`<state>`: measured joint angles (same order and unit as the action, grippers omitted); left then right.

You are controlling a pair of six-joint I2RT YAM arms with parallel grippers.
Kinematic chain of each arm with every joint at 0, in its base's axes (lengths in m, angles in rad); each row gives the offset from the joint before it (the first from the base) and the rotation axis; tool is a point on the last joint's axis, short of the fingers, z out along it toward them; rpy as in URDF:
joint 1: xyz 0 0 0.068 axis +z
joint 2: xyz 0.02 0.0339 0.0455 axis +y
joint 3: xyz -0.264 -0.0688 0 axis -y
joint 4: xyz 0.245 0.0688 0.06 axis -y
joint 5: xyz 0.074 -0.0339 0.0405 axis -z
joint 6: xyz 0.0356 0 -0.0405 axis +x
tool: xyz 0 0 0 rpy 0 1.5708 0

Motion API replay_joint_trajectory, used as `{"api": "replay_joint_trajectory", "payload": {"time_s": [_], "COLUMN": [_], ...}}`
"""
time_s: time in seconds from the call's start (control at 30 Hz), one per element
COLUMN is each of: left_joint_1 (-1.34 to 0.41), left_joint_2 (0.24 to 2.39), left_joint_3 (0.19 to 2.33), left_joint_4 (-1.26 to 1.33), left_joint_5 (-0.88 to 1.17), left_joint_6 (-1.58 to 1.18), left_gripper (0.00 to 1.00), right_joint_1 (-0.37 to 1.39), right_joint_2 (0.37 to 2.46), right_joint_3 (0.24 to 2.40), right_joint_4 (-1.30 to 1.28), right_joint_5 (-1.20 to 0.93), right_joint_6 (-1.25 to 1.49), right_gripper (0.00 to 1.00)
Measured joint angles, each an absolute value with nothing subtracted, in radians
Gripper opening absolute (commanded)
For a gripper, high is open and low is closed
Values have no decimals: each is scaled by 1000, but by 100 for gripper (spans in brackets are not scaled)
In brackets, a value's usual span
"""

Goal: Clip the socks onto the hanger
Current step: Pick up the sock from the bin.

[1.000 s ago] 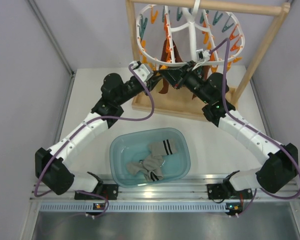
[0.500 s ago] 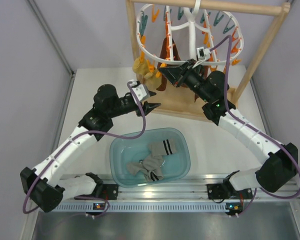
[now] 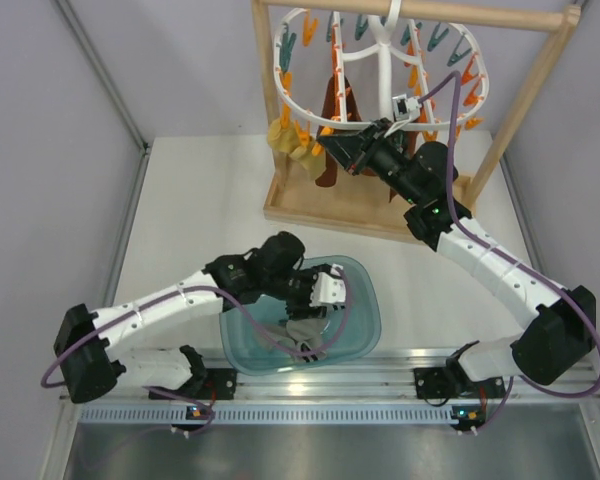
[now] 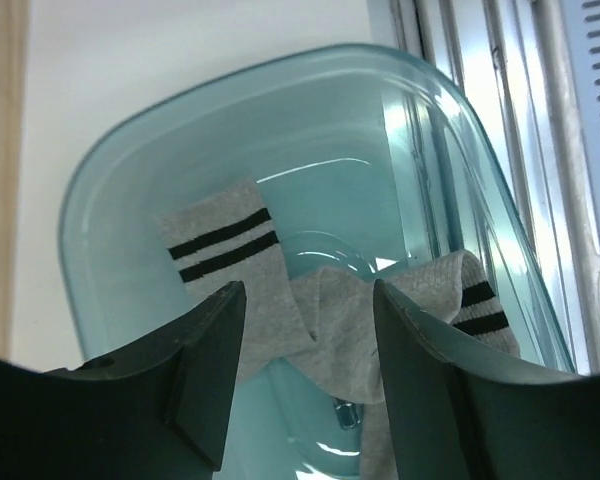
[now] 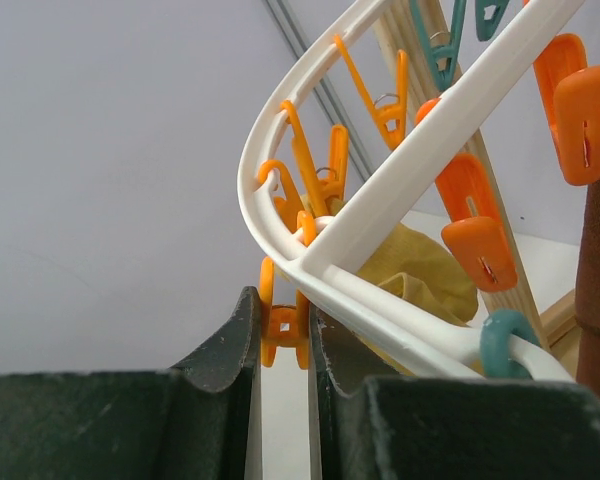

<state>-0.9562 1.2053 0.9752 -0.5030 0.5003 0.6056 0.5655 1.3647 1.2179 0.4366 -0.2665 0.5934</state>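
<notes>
Two grey socks with dark striped cuffs [image 4: 220, 255] lie in a teal tub [image 4: 100, 180]; in the top view they [image 3: 305, 337] are partly hidden under my left gripper [image 3: 305, 305]. That gripper [image 4: 310, 340] is open just above them and holds nothing. The white hanger [image 3: 383, 70] hangs from the wooden rack. Two mustard-yellow socks [image 3: 290, 140] hang clipped at its near left rim. My right gripper [image 3: 330, 148] is shut on an orange clip [image 5: 285, 325] under the hanger's ring [image 5: 480, 95], next to a yellow sock [image 5: 420, 270].
The wooden rack [image 3: 520, 100] stands on a wooden base [image 3: 340, 215] at the back of the table. Dark brown socks [image 3: 332, 105] hang inside the hanger. The tub [image 3: 365, 290] sits near the front edge, between the arm bases. Grey walls close both sides.
My left gripper has left the hanger and swung down and forward to the tub. The yellow socks now hang free on the hanger. The right gripper stays on the clip.
</notes>
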Motion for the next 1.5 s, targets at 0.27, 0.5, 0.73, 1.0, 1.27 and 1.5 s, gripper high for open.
{"api": "replay_joint_trajectory", "payload": {"time_s": [0.27,0.5,0.73,1.0,1.27,1.5], "left_joint_1": [-1060,-1060,-1045,-992,-998,-1004], "left_joint_2": [1392,1546,1685,1732,1518,1139], "left_joint_3": [891,888,906,959,949,949], "left_joint_4": [-274,-130,-94,-111,-187,-103], "left_joint_5": [260,152,116,196,264,241], "left_joint_6": [471,451,453,459,411,432], "left_gripper": [54,54,51,8,0,0], "right_joint_1": [564,562,562,561,560,560], "right_joint_2": [1365,1365,1365,1365,1365,1365], "right_joint_3": [1218,1218,1218,1218,1218,1218], "right_joint_4": [434,433,433,432,426,426], "right_joint_5": [-266,-267,-267,-268,-267,-266], "right_joint_6": [585,585,585,585,584,580], "right_gripper": [0,0,0,0,0,0]}}
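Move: The sock to be taken lies in the bin, its striped end about 7 cm ahead of the left hand, 5 cm to its right and 15 cm below. The other grey sock is on the hand's opposite side, some 4 cm back and 5 cm left, equally low. The bin's middle is roughly 2 cm ahead and 4 cm left, 14 cm down. From the right hand, the striped end is about 14 cm back, 4 cm right and 40 cm below. The farther sock's striped end is pinched as the left hand sinks about 15 cm into the bin, easing forward and right while its right-pointing fingers dip steeper. The half-open fingers shut on the cloth, drawing back a little, then lift it some 23 cm almost straight up as they tilt about 30 degrees back towards level. ##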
